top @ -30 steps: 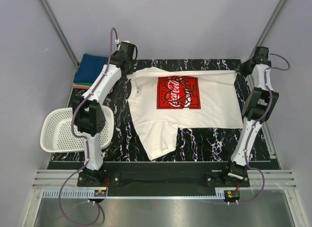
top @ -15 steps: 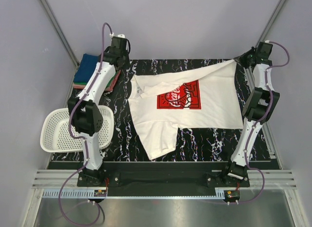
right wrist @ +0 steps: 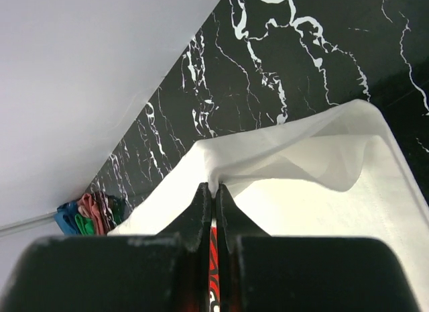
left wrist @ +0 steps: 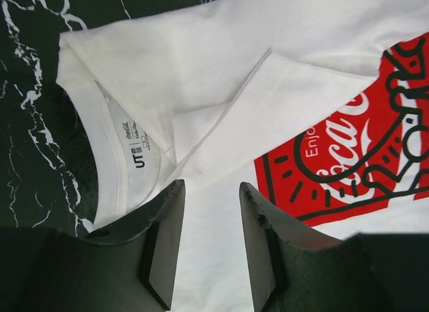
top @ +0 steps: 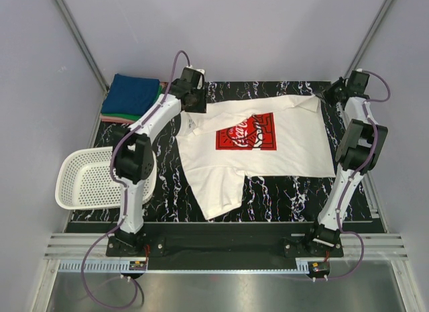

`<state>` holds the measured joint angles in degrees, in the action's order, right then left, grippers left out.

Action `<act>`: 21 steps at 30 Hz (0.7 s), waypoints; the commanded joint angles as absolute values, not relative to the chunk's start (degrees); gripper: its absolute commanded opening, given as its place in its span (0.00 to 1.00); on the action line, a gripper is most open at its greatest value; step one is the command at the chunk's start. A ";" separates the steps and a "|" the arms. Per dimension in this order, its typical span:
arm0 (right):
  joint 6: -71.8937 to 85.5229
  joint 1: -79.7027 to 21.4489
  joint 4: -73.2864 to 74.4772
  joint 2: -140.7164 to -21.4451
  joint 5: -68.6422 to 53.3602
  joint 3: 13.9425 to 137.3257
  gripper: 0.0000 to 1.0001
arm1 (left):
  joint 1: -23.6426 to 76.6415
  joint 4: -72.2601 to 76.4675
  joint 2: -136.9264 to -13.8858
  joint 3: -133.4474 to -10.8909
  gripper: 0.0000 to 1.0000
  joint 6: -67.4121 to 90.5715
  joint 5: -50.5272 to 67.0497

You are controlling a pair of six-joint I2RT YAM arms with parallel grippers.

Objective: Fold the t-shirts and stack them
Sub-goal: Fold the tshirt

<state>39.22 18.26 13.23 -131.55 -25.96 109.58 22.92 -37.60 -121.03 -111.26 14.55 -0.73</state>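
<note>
A white t-shirt (top: 288, 147) with a red chest print (top: 245, 131) lies spread on the black marble mat (top: 281, 194); one sleeve reaches toward the near edge. Its far edge is folded down over the top of the print. My left gripper (top: 196, 102) hovers over the collar end, open, with only white cloth (left wrist: 201, 70) beneath its jaws (left wrist: 211, 188). My right gripper (right wrist: 214, 186) is shut on a pinch of the shirt's far right edge (right wrist: 315, 191), at the mat's back right corner (top: 326, 92). Folded t-shirts (top: 134, 92), blue on top, sit stacked at the back left.
A white mesh basket (top: 90, 181) stands on the mat's left side beside the left arm. The folded stack (right wrist: 87, 215) shows blue, green and pink edges in the right wrist view. Grey walls close in the back and sides.
The shirt's far left edge slipped out of the shut left gripper, which then opened and moved right over the collar. The stretched far edge dropped and folded onto the print. The right gripper kept its hold.
</note>
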 commanded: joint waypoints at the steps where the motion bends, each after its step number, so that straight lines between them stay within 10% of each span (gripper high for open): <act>1: 38.06 18.28 9.49 -126.56 -28.65 109.60 0.00 | 21.71 -34.46 -123.04 -111.45 0.43 13.36 2.45; 21: 37.44 18.37 8.53 -126.83 -30.32 108.63 0.00 | 21.10 -30.24 -125.69 -100.73 0.45 10.46 1.84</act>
<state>38.96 18.26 10.44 -130.78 -29.43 108.29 21.63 -33.71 -126.08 -101.19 11.60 1.10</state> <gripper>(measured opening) 0.018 0.446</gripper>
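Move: The fold edge beside the shirt's collar lies almost under the left gripper, about 14 cm below, some 3 cm back and 2 cm to its left. From that gripper the neck opening is about 6 cm left and level, the middle of the red print roughly 21 cm right and 1 cm back, both on the table. From the right gripper, the fold edge lies about 58 cm left, 13 cm back and 12 cm lower. Lower the left gripper about 10 cm towards the fold edge beside the collar, easing back and slightly left as it sinks and slowing at the end. Tip the fingers some 10 degrees more steeply down and keep them part open. With the right gripper, keep the pinch on the shirt's far hem corner, nearly still, rising just a centimetre. ##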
